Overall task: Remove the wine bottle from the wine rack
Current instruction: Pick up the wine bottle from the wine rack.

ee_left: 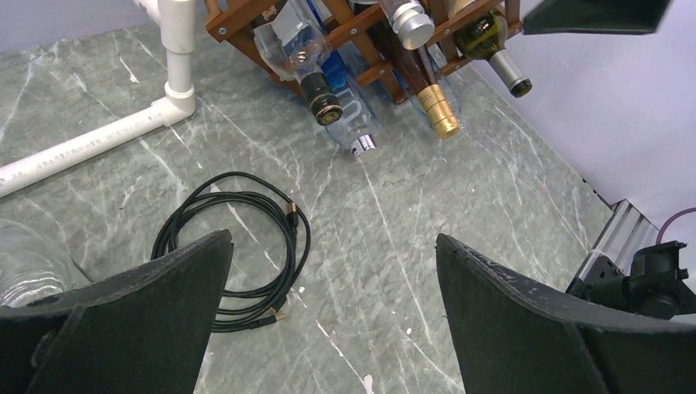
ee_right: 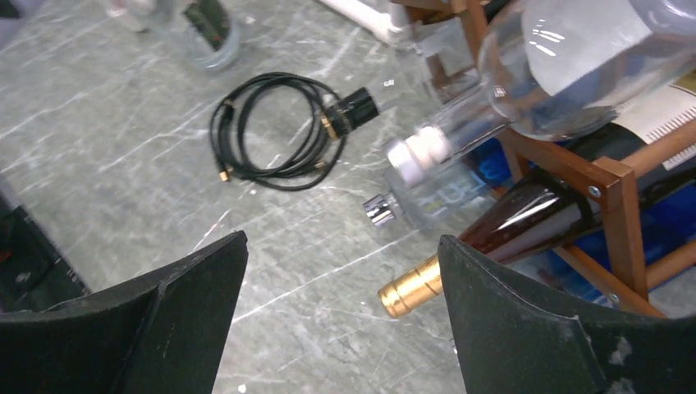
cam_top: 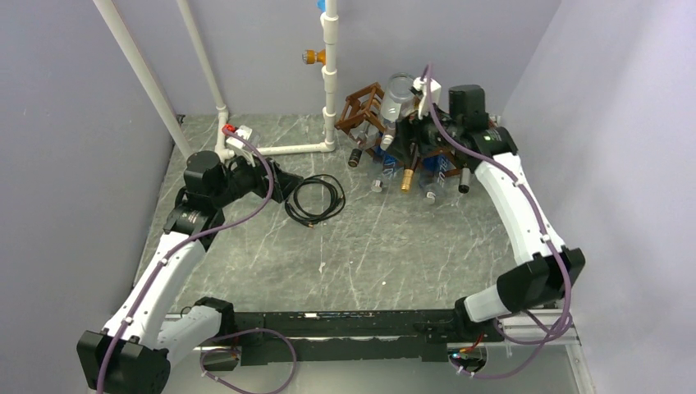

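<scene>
The brown wooden wine rack [cam_top: 357, 111] stands at the back right and holds several bottles that slope neck-down toward the front. A dark wine bottle with a gold foil neck [ee_right: 410, 289] pokes out of a lower cell [ee_right: 611, 185]; its gold cap also shows from above [cam_top: 405, 179] and in the left wrist view [ee_left: 439, 115]. My right gripper [ee_right: 343, 238] hovers over the rack's front, open, with the gold cap just inside its right finger [ee_right: 509, 328] and not pinched. My left gripper [ee_left: 332, 236] is open over bare table at the left, holding nothing.
A coiled black cable [cam_top: 314, 199] lies mid-table between the arms. White pipes [cam_top: 328, 74] rise at the back and run along the floor. A clear glass bottle [ee_right: 574, 66] and a blue bottle with a silver cap [ee_right: 427, 201] sit beside the wine bottle. Another clear bottle [ee_left: 25, 263] is by the left gripper.
</scene>
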Robot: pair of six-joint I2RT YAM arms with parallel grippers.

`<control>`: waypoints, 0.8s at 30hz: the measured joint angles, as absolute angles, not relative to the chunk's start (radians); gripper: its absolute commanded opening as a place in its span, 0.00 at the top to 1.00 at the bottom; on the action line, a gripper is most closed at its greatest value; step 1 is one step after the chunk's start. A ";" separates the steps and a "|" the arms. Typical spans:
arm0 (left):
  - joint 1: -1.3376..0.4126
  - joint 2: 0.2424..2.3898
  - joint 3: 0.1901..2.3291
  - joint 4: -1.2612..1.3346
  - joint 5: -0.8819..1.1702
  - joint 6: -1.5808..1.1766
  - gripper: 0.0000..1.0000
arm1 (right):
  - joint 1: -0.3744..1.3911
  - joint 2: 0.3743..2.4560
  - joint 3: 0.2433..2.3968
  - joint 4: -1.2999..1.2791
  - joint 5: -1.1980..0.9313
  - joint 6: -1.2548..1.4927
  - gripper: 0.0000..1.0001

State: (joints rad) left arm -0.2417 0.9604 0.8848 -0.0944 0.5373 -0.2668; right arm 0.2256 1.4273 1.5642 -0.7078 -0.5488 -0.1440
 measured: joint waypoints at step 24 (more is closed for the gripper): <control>-0.242 0.979 0.885 -0.096 0.534 -0.250 0.01 | 0.399 1.725 1.787 -0.650 0.167 0.409 0.19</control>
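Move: The clear bottle lying on top of the racks has its middle about 14 cm ahead of the right hand, neither left nor right, and some 3 cm lower. The gold-necked bottle is in the middle rack, roughly 8 cm ahead of that hand, 4 cm right and 10 cm down; the black-capped bottle is about 8 cm ahead, 7 cm left and 12 cm down. From the left hand the clear bottle is some 19 cm ahead, 21 cm right and 2 cm lower. The clear bottle, neck sloping down towards the robot, is what the right hand closes in on: it goes forward about 10 cm over the gold-necked bottle's neck, sinking some 3 cm. Meanwhile the hand swings about 40 degrees clockwise, so that its fingers, still wide open, turn from pointing forward-left to nearly straight ahead and come to straddle the line of the bottle's neck. ##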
